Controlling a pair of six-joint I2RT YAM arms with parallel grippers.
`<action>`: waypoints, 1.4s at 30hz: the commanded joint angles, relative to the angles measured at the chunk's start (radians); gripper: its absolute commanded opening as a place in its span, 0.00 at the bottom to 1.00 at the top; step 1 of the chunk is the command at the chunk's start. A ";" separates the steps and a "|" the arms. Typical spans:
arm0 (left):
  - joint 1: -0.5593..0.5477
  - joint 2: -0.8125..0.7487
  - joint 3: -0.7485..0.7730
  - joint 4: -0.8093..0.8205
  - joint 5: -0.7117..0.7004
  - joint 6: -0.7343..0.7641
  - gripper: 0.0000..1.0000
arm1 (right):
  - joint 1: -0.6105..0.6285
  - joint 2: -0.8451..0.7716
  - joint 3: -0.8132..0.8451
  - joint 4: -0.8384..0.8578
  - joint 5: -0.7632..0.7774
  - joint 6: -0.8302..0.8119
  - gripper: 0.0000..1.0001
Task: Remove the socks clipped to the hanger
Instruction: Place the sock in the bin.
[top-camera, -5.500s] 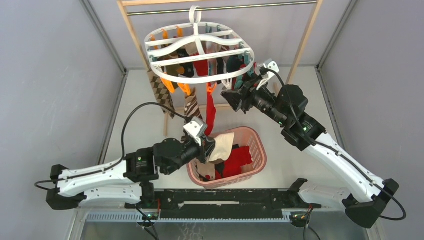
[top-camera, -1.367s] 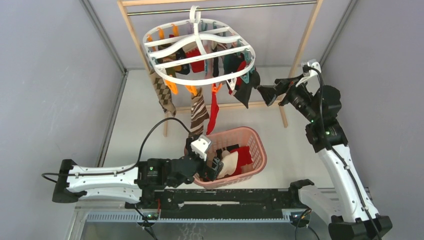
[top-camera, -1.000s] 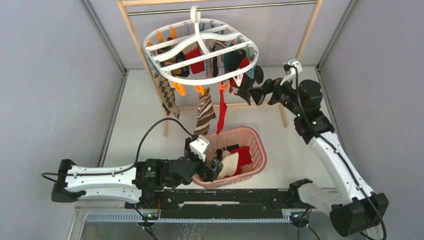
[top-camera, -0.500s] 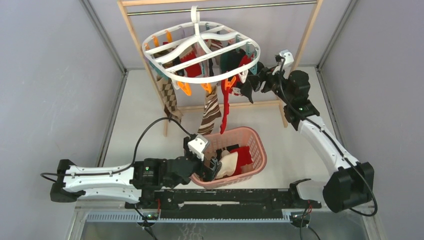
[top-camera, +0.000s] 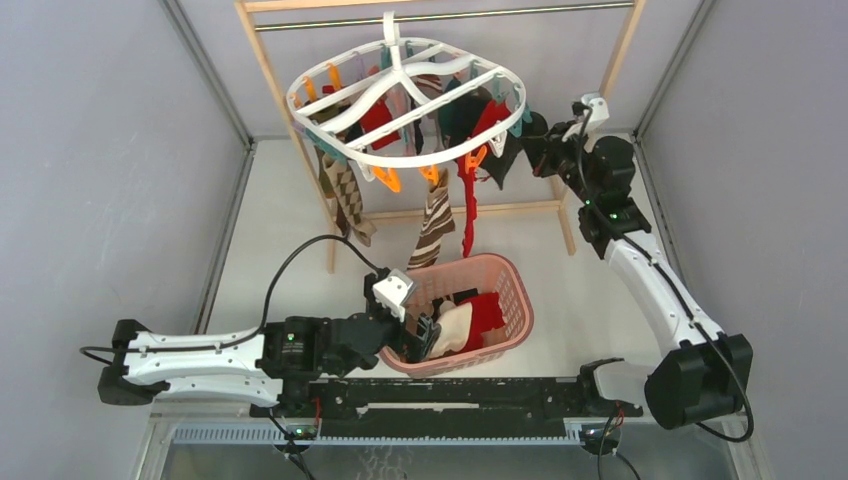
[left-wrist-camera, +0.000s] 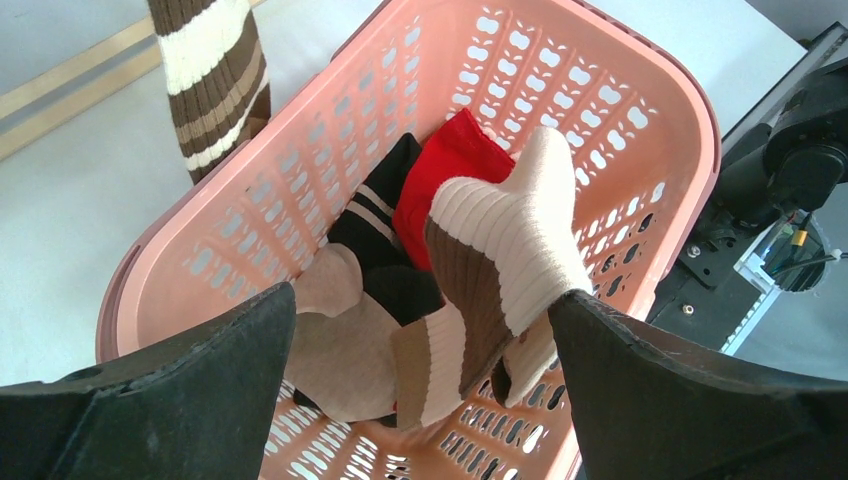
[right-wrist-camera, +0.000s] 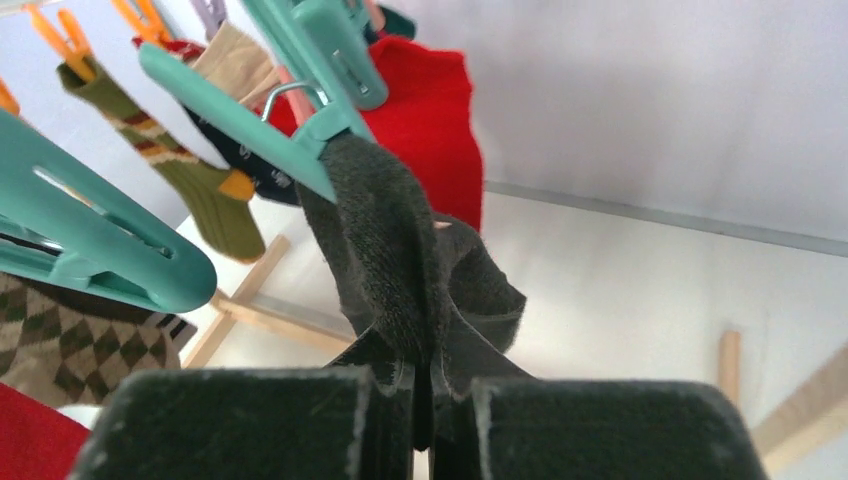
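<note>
The white hanger (top-camera: 395, 50) hangs from the rail with several socks clipped under it: an argyle one (top-camera: 347, 195), a brown striped one (top-camera: 435, 225) and a long red one (top-camera: 467, 205). At the hanger's right edge my right gripper (top-camera: 530, 150) is shut on a dark sock (right-wrist-camera: 400, 250) that a teal clip (right-wrist-camera: 250, 110) still holds by its top. The sock's fabric bunches between the pads (right-wrist-camera: 425, 385). My left gripper (top-camera: 425, 335) is open and low over the pink basket, holding nothing (left-wrist-camera: 422, 300).
The pink lattice basket (top-camera: 515, 300) holds red, black, beige and cream-brown socks (left-wrist-camera: 500, 250). The wooden rail frame (top-camera: 605, 85) stands behind, with a floor bar (top-camera: 500, 210). Grey walls close both sides. More clipped socks, red (right-wrist-camera: 430, 110) and olive striped (right-wrist-camera: 190, 180), hang near the right gripper.
The right gripper has reached in to the hanger's right edge and shut on the dark sock. The hanger has turned a little on its hook. The left arm has moved down and its gripper has opened.
</note>
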 joint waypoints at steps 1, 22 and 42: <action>-0.007 0.001 0.087 0.018 -0.009 0.021 1.00 | -0.035 -0.078 0.050 -0.029 0.068 0.035 0.00; -0.018 0.047 0.117 0.022 -0.006 0.030 1.00 | -0.188 -0.154 0.051 -0.140 0.143 0.127 0.00; -0.050 -0.001 0.114 0.030 -0.061 0.016 1.00 | 0.177 -0.457 -0.105 -0.309 0.153 0.114 0.00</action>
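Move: Behind and below the right hand, which already grips the dark grey sock, lies the bin: about 23 cm back, 13 cm left and 26 cm down. The teal clip still biting the sock is some 3 cm ahead, 5 cm left and 8 cm above. The long red sock hangs about 10 cm back and 13 cm left, 4 cm lower. From the open left hand the bin's middle is roughly 6 cm ahead, 8 cm right and 14 cm down. Keeping its shut fingers on the dark grey sock, the right hand tugs it sideways, about 9 cm to the right while swinging clockwise, then hauls it back towards the bin's side by some 11 cm, coming left again, turning back and rising about 4 cm, its left side rolling up slightly. The sock stays pinched throughout, with the teal clip still on its other end. ##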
